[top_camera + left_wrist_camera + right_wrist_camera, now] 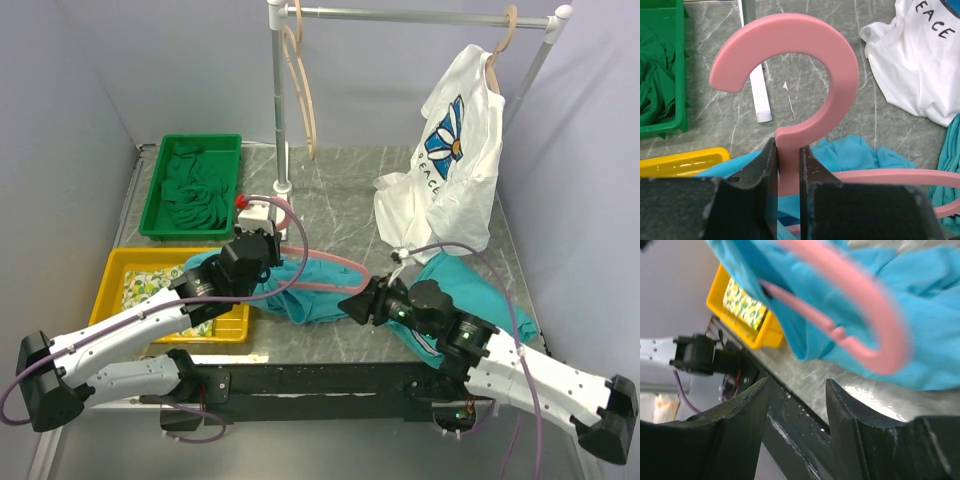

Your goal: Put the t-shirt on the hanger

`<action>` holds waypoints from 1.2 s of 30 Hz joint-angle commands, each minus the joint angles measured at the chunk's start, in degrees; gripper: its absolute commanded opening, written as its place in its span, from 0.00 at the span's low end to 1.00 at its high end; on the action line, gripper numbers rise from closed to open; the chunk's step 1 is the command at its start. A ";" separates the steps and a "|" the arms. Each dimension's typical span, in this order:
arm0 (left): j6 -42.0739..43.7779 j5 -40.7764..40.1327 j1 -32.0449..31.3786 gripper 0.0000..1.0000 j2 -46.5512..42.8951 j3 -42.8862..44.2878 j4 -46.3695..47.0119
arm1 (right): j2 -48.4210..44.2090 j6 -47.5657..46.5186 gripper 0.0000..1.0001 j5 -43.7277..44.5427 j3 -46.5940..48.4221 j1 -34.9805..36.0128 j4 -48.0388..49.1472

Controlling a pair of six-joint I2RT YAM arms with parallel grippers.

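Note:
The turquoise t-shirt (305, 300) lies crumpled on the marble table between both arms, and the pink hanger (325, 262) is partly threaded through it. My left gripper (266, 236) is shut on the hanger's neck just below the hook. In the left wrist view the pink hook (790, 75) rises straight above my gripper (788, 155), with the t-shirt (855, 152) behind it. My right gripper (352, 304) hovers at the shirt's near edge. In the right wrist view this gripper (797, 382) is open and empty, just short of the hanger's curved end (875, 315) and the t-shirt (920, 290).
A green bin (200, 139) of green cloths stands at the back left, with a yellow bin (120, 262) in front of it. A clothes rack (420, 15) at the back carries tan hangers (300, 90) and a white flower-print t-shirt (455, 150).

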 commanded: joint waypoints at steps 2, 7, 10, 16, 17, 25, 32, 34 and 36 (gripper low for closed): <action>-2.08 -2.85 -0.12 0.01 0.62 3.89 1.85 | 7.84 2.24 0.56 3.40 2.63 8.17 10.01; -3.05 -3.55 -0.12 0.01 0.36 4.77 0.89 | 19.44 6.10 0.59 14.30 7.98 16.87 7.83; -3.40 -3.46 -0.12 0.01 0.01 4.95 0.97 | 26.03 9.88 0.61 21.86 11.32 19.78 5.64; -3.84 -3.11 -0.12 0.01 -0.52 4.86 1.15 | 37.72 13.40 0.55 27.75 17.29 19.87 4.58; -3.76 -3.02 -0.12 0.01 -0.69 4.86 1.06 | 39.21 13.49 0.50 28.28 18.27 19.78 4.22; -3.14 -2.23 -0.12 0.01 -2.19 4.25 1.15 | 48.19 14.37 0.45 30.92 20.75 19.78 4.13; -2.96 -1.44 -0.12 0.01 -2.89 3.89 1.06 | 49.95 14.19 0.20 33.73 20.92 19.26 3.60; -3.05 -1.53 -0.12 0.01 -3.42 3.89 0.45 | 49.34 14.19 0.10 35.49 20.48 18.90 2.64; -3.14 -1.88 -0.12 0.01 -4.20 3.72 0.18 | 47.50 14.46 0.00 36.72 19.26 17.94 2.02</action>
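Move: My left hand already grips the pink hanger by the neck of its hook; the patch of t-shirt to take lies about 10 cm back of that hand, 8 cm to its right and 17 cm lower. From my half-open right hand that patch is some 9 cm left, 2 cm ahead and 9 cm below. The hanger's right end is roughly 5 cm ahead of my right hand, slightly right and above, and the folded turquoise cloth about 26 cm right, 4 cm ahead, down on the table. I swing my right hand left and a little back, clear of the hanger's end, then forward again and down below its bar, ending about 9 cm left and 9 cm lower, fingers tipped some 20 degrees further down. There they close nearly shut, pinching the t-shirt. My left hand keeps its grip on the hanger neck and lifts it by 2 to 3 cm. ##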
